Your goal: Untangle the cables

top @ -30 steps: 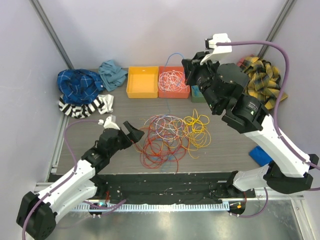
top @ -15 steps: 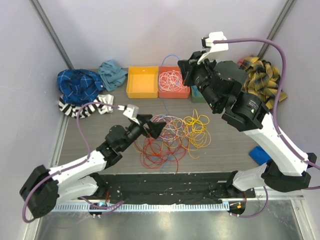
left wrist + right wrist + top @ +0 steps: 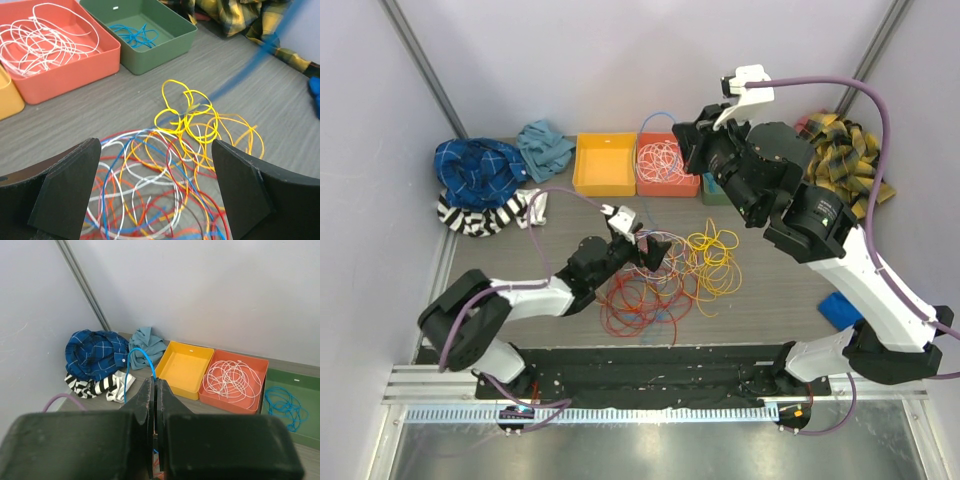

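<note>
The cables (image 3: 660, 272) lie as a tangle of red, orange, yellow, white and blue loops in the middle of the table. My left gripper (image 3: 646, 250) hovers low over the tangle's far part, open wide, with the loops (image 3: 165, 195) showing between its fingers (image 3: 75, 185) and nothing held. My right gripper (image 3: 692, 145) is raised high above the bins, shut on one blue cable (image 3: 131, 354). That blue cable (image 3: 250, 65) runs up as a blurred slanting line from the yellow loops (image 3: 190, 112).
Along the back stand a yellow bin (image 3: 603, 178), an orange bin (image 3: 650, 185) of white cables and a green bin (image 3: 170, 45) holding blue cables. Blue plaid, teal and striped cloths (image 3: 485, 180) are piled back left, a yellow plaid cloth (image 3: 845, 150) back right. A blue block (image 3: 842, 312) lies near right.
My left arm has stretched forward and to the right, from beside the tangle's left edge to over its far part, still open. The right arm has barely shifted.
</note>
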`<state>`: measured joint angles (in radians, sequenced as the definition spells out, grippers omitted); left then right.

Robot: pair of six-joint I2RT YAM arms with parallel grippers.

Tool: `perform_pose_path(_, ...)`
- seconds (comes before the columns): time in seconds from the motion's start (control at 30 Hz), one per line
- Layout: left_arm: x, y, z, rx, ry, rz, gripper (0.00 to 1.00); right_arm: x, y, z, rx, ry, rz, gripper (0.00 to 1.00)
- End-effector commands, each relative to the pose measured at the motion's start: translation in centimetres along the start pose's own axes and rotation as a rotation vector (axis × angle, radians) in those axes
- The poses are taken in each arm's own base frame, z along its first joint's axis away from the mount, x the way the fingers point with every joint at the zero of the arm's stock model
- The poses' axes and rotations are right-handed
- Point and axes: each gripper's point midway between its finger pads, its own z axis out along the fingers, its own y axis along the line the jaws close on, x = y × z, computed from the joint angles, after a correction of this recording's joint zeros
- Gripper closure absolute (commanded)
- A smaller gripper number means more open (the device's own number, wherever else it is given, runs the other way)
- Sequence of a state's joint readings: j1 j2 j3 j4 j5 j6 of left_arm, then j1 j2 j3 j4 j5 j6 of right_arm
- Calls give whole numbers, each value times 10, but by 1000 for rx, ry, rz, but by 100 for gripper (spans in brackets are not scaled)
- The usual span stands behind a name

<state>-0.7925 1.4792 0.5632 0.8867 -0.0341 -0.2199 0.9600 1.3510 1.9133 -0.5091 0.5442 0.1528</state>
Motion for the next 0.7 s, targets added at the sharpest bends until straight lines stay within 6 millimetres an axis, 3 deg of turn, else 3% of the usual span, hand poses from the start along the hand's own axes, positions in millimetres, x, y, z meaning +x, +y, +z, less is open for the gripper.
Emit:
perform_pose_path(0.0,-34,1,30,-9,-159,46,3,-22,-7,-18,-14,-53,29,99)
perform_pose_path(0.1,-20,9,44,-34,-134,43,10,-27,-11,-23,-4,-61,31,99)
perform_pose_path(0.2,-13,32,49,-130,-132,-7,24,-32,-17,-32,6,-74,41,99)
perform_pose_path(0.3,-18,50,48,-162,-168,-81,43,-34,-24,-38,22,-81,44,99)
perform_pose_path(0.33,-21,56,47,-174,-175,-92,59,-33,-26,-40,24,-82,43,99)
perform_pose_path(0.37,-23,58,46,-178,-176,-94,68,-31,-27,-40,30,-78,40,99)
perform_pose_path(0.4,-25,59,45,-185,-176,-93,88,-27,-30,-40,41,-71,34,99)
perform_pose_path(0.43,-34,59,44,-188,-191,-89,100,-24,-30,-40,44,-67,32,99)
perform_pose_path(0.5,-37,61,42,-198,-174,-69,100,-23,-33,-42,50,-70,36,99)
perform_pose_path(0.6,-56,61,36,-222,-171,-71,100,-19,-35,-42,59,-65,37,99)
perform_pose_path(0.63,-74,60,30,-233,-179,-91,100,-17,-35,-42,59,-63,41,99)
perform_pose_path(0.67,-77,62,33,-267,-106,-128,100,-11,-37,-42,64,-52,37,99)
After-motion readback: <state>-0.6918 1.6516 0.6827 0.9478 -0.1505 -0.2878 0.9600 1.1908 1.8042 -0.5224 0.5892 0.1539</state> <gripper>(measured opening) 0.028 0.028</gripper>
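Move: From the open left gripper, the blue cable's hanging strand is some 7 cm ahead, about 1 cm right and 3 cm lower. About 14 cm below lie the white coil, 8 cm ahead with no side offset, the yellow coil, 7 cm ahead and 13 cm right, and the red cables, 3 cm back and 3 cm left. The right gripper holds the blue cable high up; the strand's grasping spot lies about 9 cm ahead of it, 7 cm left and 38 cm below. Bring the left gripper forward about 7 cm to the hanging blue cable, dipping some 3 cm and easing slightly right at first, then swing it back left, turning counter-clockwise some 15 degrees, and shut the fingers to pinch the strand; finish with a small lift. Meanwhile keep the right fingers shut on the cable and carry it about 5 cm right and a little back. ##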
